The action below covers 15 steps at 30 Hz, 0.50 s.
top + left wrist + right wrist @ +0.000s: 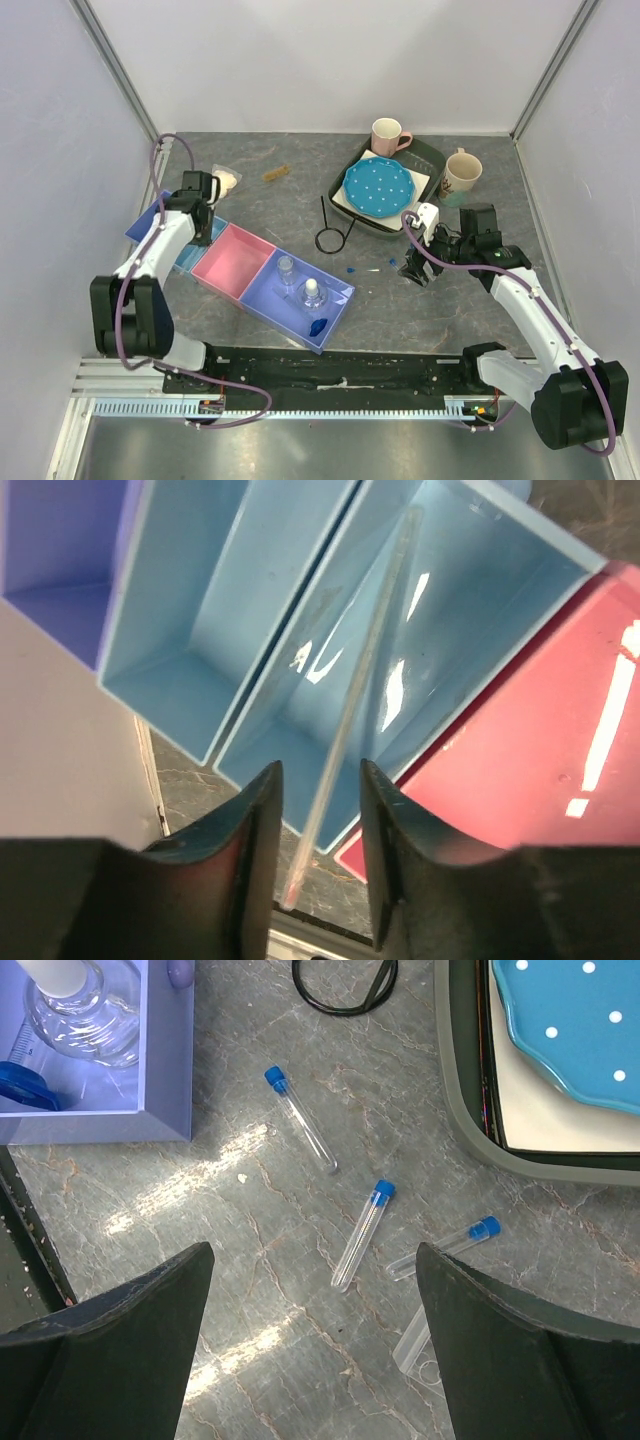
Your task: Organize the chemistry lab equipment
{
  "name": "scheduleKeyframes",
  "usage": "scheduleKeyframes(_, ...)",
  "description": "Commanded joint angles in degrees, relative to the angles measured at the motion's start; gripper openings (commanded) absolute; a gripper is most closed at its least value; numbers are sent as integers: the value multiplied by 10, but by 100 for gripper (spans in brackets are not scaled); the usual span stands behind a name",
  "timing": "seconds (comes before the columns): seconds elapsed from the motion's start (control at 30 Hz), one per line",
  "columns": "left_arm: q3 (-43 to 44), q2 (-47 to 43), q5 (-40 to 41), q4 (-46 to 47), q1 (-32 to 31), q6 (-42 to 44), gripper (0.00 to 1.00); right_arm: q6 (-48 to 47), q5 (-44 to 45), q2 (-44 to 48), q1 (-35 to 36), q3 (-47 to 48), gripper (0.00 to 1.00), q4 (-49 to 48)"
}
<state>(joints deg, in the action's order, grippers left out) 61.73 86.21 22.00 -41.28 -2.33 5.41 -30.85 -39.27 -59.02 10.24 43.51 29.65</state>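
My left gripper (320, 810) hovers open over the light blue bin (500, 590). A thin clear stick (355, 680) runs from between its jaws down into that bin, touching neither finger. My right gripper (315, 1340) is wide open and empty above three blue-capped tubes (362, 1235) lying on the table. A clear tube rack (420, 1350) shows by its right finger. Two clear little bottles (312, 293) and a blue hexagonal piece (317, 325) sit in the purple bin (340, 300). The black wire ring (330, 238) lies mid-table, and the bag of white wads (226, 182) lies far left.
A pink bin (232, 262) sits between the light blue and purple ones. A dark tray (352, 170) with a blue dotted plate (378, 185) stands at the back right, flanked by two mugs (388, 135). A small brown item (277, 173) lies near the back.
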Motion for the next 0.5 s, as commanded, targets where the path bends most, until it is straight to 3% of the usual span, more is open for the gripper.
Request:
scheduleKeyframes(0.0,30,-100,-3,14,1,-36,48,-11,-19,9,-3,-4,90,-2)
scheduleKeyframes(0.07,31,-131,-27,13,1,-49,52,-15,-18,12,-6,-4,90,-1)
scheduleKeyframes(0.1,30,-151,-44,17,1,-66,58,-17,-17,11,-7,-4,91,-1)
scheduleKeyframes(0.17,9,-220,-110,43,1,-115,74,-28,-18,13,-8,-6,92,2)
scheduleKeyframes(0.2,-3,-246,-137,54,1,-130,90,-32,-20,13,-8,-6,92,4)
scheduleKeyframes(0.23,-13,-293,-209,63,2,-144,94,-35,-20,12,-9,-6,92,5)
scheduleKeyframes(0.3,-49,-330,-311,101,2,-157,95,-41,-23,13,-12,-6,93,9)
scheduleKeyframes(0.33,-63,-348,-413,117,2,-164,96,-43,-24,12,-14,-6,93,9)
scheduleKeyframes(0.47,-136,-383,-589,212,1,-255,96,-51,-28,10,-20,-6,93,14)
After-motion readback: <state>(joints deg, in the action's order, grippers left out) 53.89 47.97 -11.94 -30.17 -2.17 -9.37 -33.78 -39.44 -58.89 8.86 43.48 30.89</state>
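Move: The clear rod already lies loose in the light-blue compartment, its middle roughly 3 cm ahead of the left hand, 1 cm to its right and 3 cm below, with its near end still between the parted fingers. The pink compartment's middle is about 9 cm right and 2 cm back, 4 cm below; the powder bag some 15 cm ahead and 4 cm right, about 6 cm down. From the right hand the rod lies around 52 cm left, 8 cm ahead and 8 cm lower. The rod is left behind in the light-blue compartment as the left hand rises about 16 cm off it, at first almost straight up, then sweeping right, some 11 cm, towards the space above the pink compartment. Its already parted fingers open nearly fully, and the wrist tilts them up, forward and to the right, by some 55 degrees. ##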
